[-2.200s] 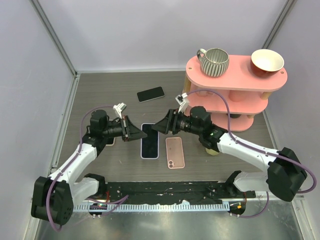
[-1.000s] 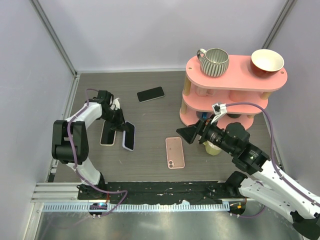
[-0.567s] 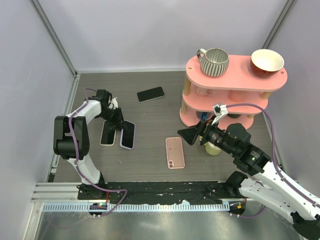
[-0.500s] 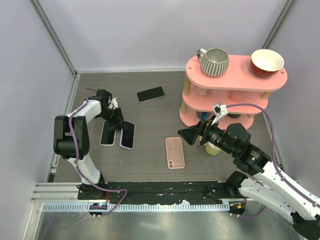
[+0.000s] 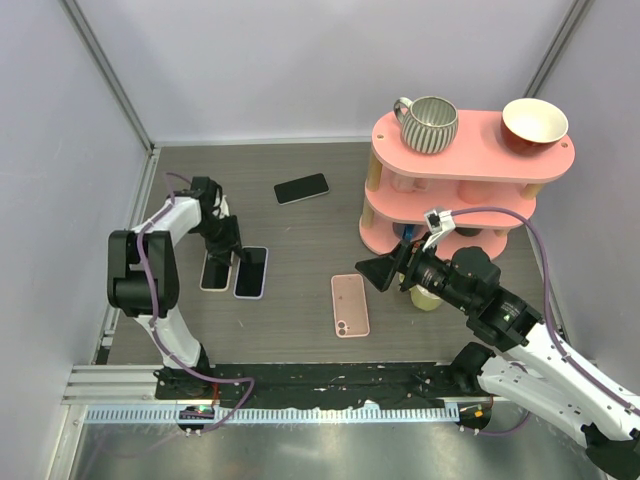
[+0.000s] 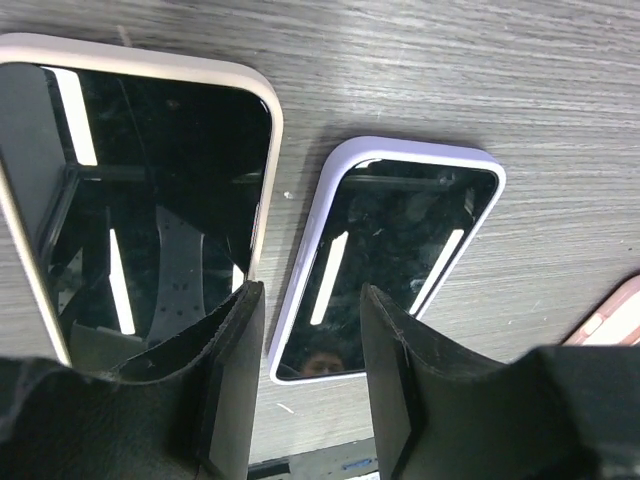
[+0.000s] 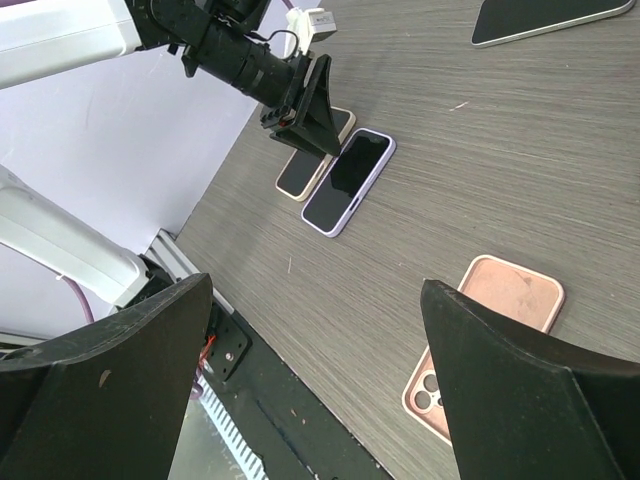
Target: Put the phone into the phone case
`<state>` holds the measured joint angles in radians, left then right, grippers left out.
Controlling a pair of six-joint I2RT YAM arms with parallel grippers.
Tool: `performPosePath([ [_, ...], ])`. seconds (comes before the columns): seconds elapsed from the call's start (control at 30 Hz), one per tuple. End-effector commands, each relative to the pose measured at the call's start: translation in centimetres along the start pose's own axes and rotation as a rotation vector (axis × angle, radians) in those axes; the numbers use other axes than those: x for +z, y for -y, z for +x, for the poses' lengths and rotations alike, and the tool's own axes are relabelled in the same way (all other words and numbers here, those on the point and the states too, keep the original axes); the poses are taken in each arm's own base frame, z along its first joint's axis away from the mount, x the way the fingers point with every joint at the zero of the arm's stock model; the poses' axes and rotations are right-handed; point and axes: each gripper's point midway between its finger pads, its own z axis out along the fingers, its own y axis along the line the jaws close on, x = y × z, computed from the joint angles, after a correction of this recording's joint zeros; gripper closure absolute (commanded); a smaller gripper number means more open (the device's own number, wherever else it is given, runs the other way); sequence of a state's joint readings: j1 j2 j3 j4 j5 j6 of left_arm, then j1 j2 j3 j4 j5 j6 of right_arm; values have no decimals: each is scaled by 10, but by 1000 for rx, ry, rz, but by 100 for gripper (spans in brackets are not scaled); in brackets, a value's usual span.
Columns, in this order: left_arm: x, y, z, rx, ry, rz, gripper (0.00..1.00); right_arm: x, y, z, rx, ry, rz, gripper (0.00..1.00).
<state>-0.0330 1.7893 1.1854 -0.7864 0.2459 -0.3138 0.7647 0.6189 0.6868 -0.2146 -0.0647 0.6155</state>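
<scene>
A phone in a lavender case (image 5: 251,272) (image 6: 400,240) lies flat, screen up, beside a phone in a beige case (image 5: 214,270) (image 6: 150,200) at the left of the table. My left gripper (image 5: 226,245) (image 6: 310,300) hovers over the far ends of both, jaws apart, with nothing between them. An empty pink case (image 5: 350,305) (image 7: 490,330) lies inside up in the middle. A bare black phone (image 5: 302,188) (image 7: 545,15) rests farther back. My right gripper (image 5: 368,270) (image 7: 315,300) hangs wide open above the table, just right of the pink case.
A pink three-tier shelf (image 5: 470,150) stands at the back right, carrying a striped mug (image 5: 428,123) and a bowl (image 5: 534,125). A small yellowish object (image 5: 425,300) sits under my right arm. Side walls close in the left and right edges.
My left gripper has opened and let go of the lavender-cased phone, which went from tilted to flat beside the beige one. The right arm has held still over the last second.
</scene>
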Motion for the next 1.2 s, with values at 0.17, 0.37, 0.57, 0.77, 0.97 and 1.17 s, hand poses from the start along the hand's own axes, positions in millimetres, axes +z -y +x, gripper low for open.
performPosePath([
  [0.17, -83, 44, -82, 40, 380, 107, 18, -5, -10, -14, 1, 46, -29, 9],
  [0.37, -111, 87, -156, 49, 572, 261, 11, -12, -6, -20, -32, 57, 11, 9],
  [0.57, -83, 118, -216, -66, 609, 426, 14, -20, -1, -33, -76, 74, 73, 9],
  [0.77, -23, 122, -265, -120, 578, 381, 14, -29, 10, -47, -89, 119, 163, 9],
  [0.97, 18, 148, -300, -198, 564, 518, 14, -33, 16, -54, -84, 153, 201, 10],
  [1.17, 38, 174, -320, -263, 534, 674, 14, -31, 22, -54, -102, 150, 231, 10],
])
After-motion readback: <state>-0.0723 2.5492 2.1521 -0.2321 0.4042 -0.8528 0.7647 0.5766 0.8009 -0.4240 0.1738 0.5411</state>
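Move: The bare black phone lies about 25 cm ahead of the left hand and 16 cm to its right, some 3 cm lower. The purple-cased phone is 3 cm back and 4 cm right, the cream-cased one 2 cm back and 4 cm left, both also 3 cm below. From the right hand the black phone is roughly 36 cm ahead, 16 cm left and 27 cm down. Left hand arcs some 33 cm forward past the black phone's left end, opening wide; right hand drifts right. ##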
